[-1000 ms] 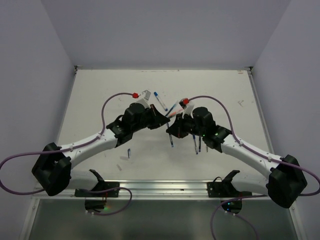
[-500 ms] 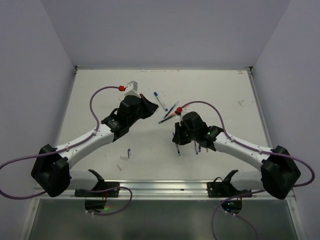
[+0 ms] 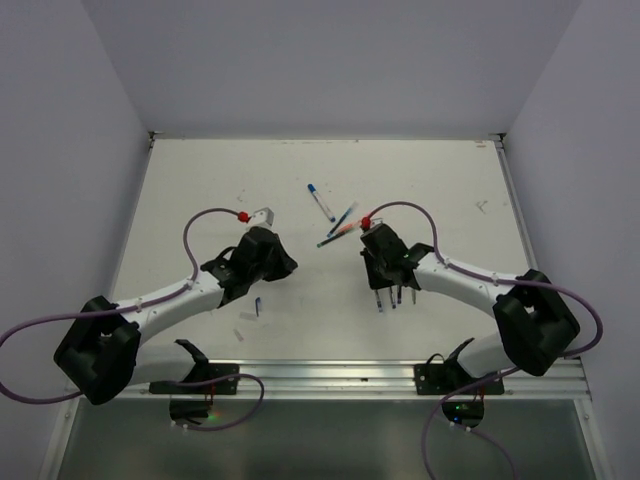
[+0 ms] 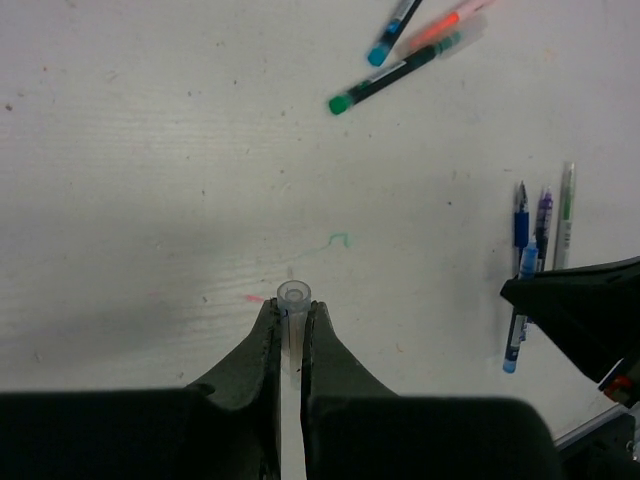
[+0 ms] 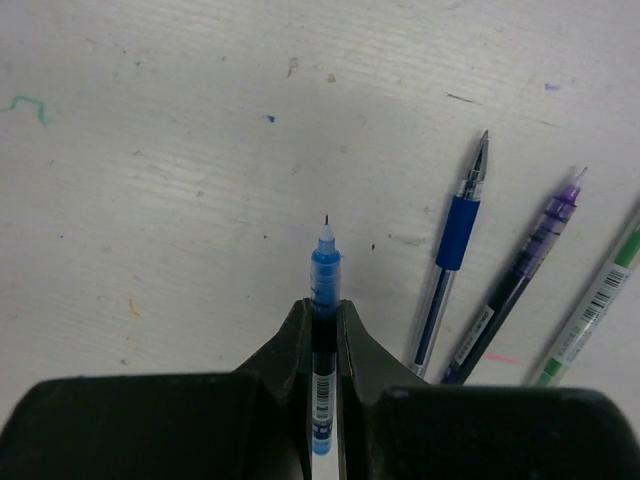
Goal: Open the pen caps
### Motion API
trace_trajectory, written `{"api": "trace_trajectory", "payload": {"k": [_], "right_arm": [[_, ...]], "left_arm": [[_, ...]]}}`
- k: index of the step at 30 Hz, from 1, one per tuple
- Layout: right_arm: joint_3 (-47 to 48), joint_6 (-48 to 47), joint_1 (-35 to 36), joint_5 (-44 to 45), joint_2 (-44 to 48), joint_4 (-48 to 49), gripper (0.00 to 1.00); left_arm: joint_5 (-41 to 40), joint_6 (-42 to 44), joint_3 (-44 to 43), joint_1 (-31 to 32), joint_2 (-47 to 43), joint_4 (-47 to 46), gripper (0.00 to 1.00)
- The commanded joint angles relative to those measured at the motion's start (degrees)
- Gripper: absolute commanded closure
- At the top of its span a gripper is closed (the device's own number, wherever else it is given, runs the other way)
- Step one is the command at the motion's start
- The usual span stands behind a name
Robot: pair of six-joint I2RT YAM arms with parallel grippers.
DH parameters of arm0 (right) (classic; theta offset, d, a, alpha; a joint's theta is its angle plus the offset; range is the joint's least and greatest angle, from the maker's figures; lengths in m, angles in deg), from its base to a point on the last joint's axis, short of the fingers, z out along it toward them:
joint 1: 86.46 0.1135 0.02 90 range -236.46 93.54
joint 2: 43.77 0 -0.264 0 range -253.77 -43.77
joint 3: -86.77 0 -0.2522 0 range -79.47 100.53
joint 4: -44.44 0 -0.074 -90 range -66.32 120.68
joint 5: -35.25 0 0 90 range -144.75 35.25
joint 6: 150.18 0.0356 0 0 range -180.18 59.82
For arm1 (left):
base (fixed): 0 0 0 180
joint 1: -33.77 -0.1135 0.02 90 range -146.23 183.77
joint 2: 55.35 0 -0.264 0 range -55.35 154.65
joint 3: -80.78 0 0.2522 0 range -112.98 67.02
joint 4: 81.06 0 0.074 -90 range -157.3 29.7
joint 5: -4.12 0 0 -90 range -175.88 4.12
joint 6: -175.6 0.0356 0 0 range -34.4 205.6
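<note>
My left gripper (image 4: 293, 305) is shut on a small translucent pen cap (image 4: 293, 296), whose open end points away from me; in the top view the gripper (image 3: 283, 262) is left of centre. My right gripper (image 5: 323, 305) is shut on a blue stick pen (image 5: 324, 268) with its bare tip forward, low over the table; in the top view the gripper (image 3: 383, 288) is right of centre. Three capped pens lie mid-table: a blue-tipped one (image 4: 395, 28), an orange-red one (image 4: 440, 25) and a green one (image 4: 395, 75).
Three uncapped pens lie side by side right of my right gripper: blue (image 5: 455, 245), purple (image 5: 520, 275) and green (image 5: 600, 290). A small dark cap (image 3: 258, 307) lies near the left arm. Another blue-tipped pen (image 3: 320, 201) lies further back.
The two grippers were close together at mid-table; they have drawn apart and back toward the near edge, the left with the cap, the right with the bare pen.
</note>
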Motion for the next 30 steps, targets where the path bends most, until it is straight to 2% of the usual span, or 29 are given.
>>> {"api": "trace_trajectory", "payload": {"k": [1, 5, 6, 10, 13, 16, 20, 28, 30], "right_arm": [[3.3, -1.8, -1.5, 5.2, -2.1, -2.1, 1.00], [3.5, -2.8, -2.2, 5.0, -3.5, -1.8, 0.99], [3.4, -2.8, -2.1, 4.8, -3.5, -1.5, 0.91], [3.6, -2.5, -2.2, 4.8, -4.3, -1.1, 0.83], [3.8, -2.5, -2.1, 4.4, -5.1, -0.9, 0.81], [3.7, -2.8, -2.1, 3.4, -5.0, -0.7, 0.80], [3.0, -2.9, -2.1, 3.2, -2.7, -0.1, 0.76], [2.8, -2.7, -2.2, 2.3, -0.9, -0.3, 0.71], [2.5, -2.7, -2.1, 1.8, -0.5, 0.3, 0.66]], "left_arm": [[-0.3, 1.0, 1.9, -0.3, -0.1, 0.5, 1.00], [-2.5, -0.7, 2.6, -0.3, 0.9, 3.3, 1.00], [-3.0, -1.2, 2.5, -0.4, 1.3, 4.0, 1.00], [-3.4, -2.9, 3.0, -0.3, 2.5, 6.1, 1.00], [-2.8, -3.0, 3.4, -0.2, 3.2, 5.9, 1.00], [-3.0, -4.6, 4.4, -0.2, 3.1, 5.9, 0.95], [-4.7, -7.9, 7.2, -0.2, -0.3, 6.4, 0.95], [-9.4, -12.6, 9.2, -0.2, -4.0, 14.1, 0.96], [-10.0, -13.3, 9.1, -0.2, -4.0, 15.1, 0.92]]}}
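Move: Just under the right hand's held blue pen is its spot on the table: about 1 cm ahead, 2 cm right and 2 cm down. To this hand's right stand the blue-grip pen, some 4 cm off and 1 cm ahead, the purple pen at 6 cm and the green pen at 9 cm, both about level with it. The left hand's clear cap goes to a bare spot about 5 cm back, 6 cm left and 8 cm down; the blue cap lies roughly 7 cm back and 9 cm left, another clear cap 9 cm back and 11 cm left. Setting the blue pen down, the right hand eases right, forward and down by about 2 cm each way, opens its fingers to let go, then rises some 1 cm while they spread wider. The left hand, keeping its pinch on the clear cap, sinks about 7 cm while going 6 cm left and 5 cm back to beside the blue cap, its fingers tipping steeper. ##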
